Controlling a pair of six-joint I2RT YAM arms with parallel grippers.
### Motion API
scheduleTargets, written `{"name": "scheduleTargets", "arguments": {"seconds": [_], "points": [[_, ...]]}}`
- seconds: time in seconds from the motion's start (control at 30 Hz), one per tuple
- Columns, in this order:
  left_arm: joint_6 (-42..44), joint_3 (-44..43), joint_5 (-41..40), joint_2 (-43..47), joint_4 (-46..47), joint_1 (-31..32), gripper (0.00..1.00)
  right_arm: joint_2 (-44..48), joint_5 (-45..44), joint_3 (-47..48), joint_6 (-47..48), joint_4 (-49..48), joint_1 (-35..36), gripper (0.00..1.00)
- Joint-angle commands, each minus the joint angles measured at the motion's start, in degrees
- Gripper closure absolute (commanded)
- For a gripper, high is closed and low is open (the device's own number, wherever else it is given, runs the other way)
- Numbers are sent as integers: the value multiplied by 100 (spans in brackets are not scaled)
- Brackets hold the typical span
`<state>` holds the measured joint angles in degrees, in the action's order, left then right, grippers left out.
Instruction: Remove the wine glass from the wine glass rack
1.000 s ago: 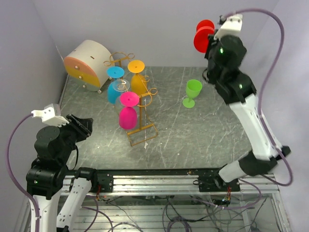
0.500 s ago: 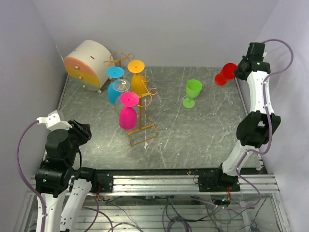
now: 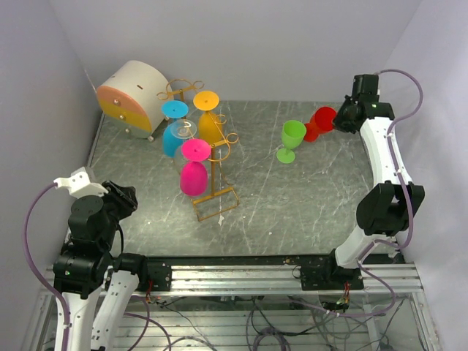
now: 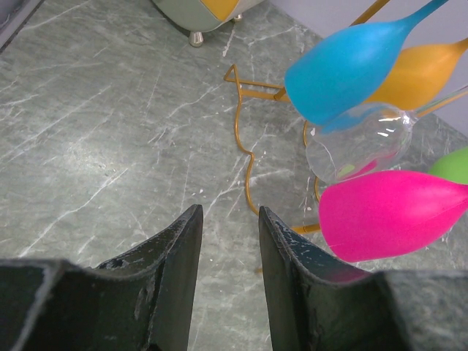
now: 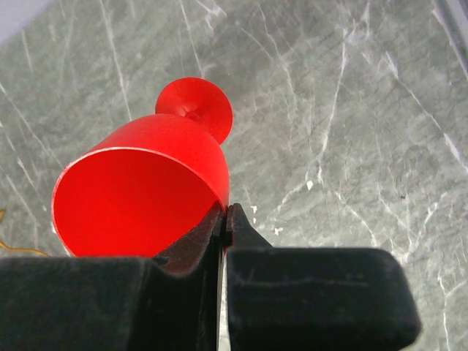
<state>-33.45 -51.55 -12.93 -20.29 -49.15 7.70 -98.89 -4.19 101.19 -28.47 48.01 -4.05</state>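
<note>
The gold wire wine glass rack (image 3: 213,191) stands at the left middle of the table, with blue (image 3: 174,135), clear (image 3: 183,129), orange (image 3: 208,117) and pink (image 3: 194,175) glasses hanging upside down on it. My right gripper (image 3: 338,121) is shut on the rim of a red wine glass (image 3: 320,122), held tilted low over the table at the far right; the right wrist view shows its rim pinched between the jaws (image 5: 224,212). My left gripper (image 4: 228,212) is open and empty near the front left, facing the rack (image 4: 248,157).
A green glass (image 3: 291,140) stands upright just left of the red one. A round white-and-orange drum box (image 3: 129,96) sits at the back left. Walls close in on both sides.
My right arm has swung down from high up and moved left, bringing the red glass low beside the green glass. My left arm has pulled back slightly, then held still.
</note>
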Motion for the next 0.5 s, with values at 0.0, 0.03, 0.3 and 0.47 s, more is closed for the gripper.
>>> {"name": "scheduleTargets", "arguments": {"seconds": [0.0, 0.03, 0.3, 0.47], "points": [[-39, 38, -109, -24, 185, 12, 53, 123, -603, -350, -44, -21, 261, 100], [-39, 39, -110, -29, 181, 19, 53, 124, -705, -418, -56, 0, 295, 100], [-39, 39, -104, -68, 179, 29, 53, 139, -1320, -864, -402, 54, 354, 100], [-39, 38, -105, -82, 183, 38, 53, 25, -1098, -845, -307, -36, 354, 100]]}}
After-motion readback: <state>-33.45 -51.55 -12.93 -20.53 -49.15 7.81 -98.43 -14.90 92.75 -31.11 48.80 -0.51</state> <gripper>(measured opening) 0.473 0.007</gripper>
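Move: My right hand has the red wine glass pinched by its rim. The bare spot of table it is going to lies about 22 cm below that hand, some 3 cm to its left and 1 cm back. The green glass stands 11 cm to the hand's left and 1 cm back, its middle 16 cm lower; the rack is some 38 cm left and 5 cm back, its middle 9 cm lower. From my left hand the spot is roughly 26 cm ahead, 53 cm to the right and 26 cm down. I lower the red glass about 5 cm towards the bare table on the green glass's right, drawing my right hand back close to 3 cm as it sinks, then ease to a stop. My wrist tips some 10 degrees further down, and my shut fingers keep their pinch on the rim. Whether the foot touches the table can't be seen. ##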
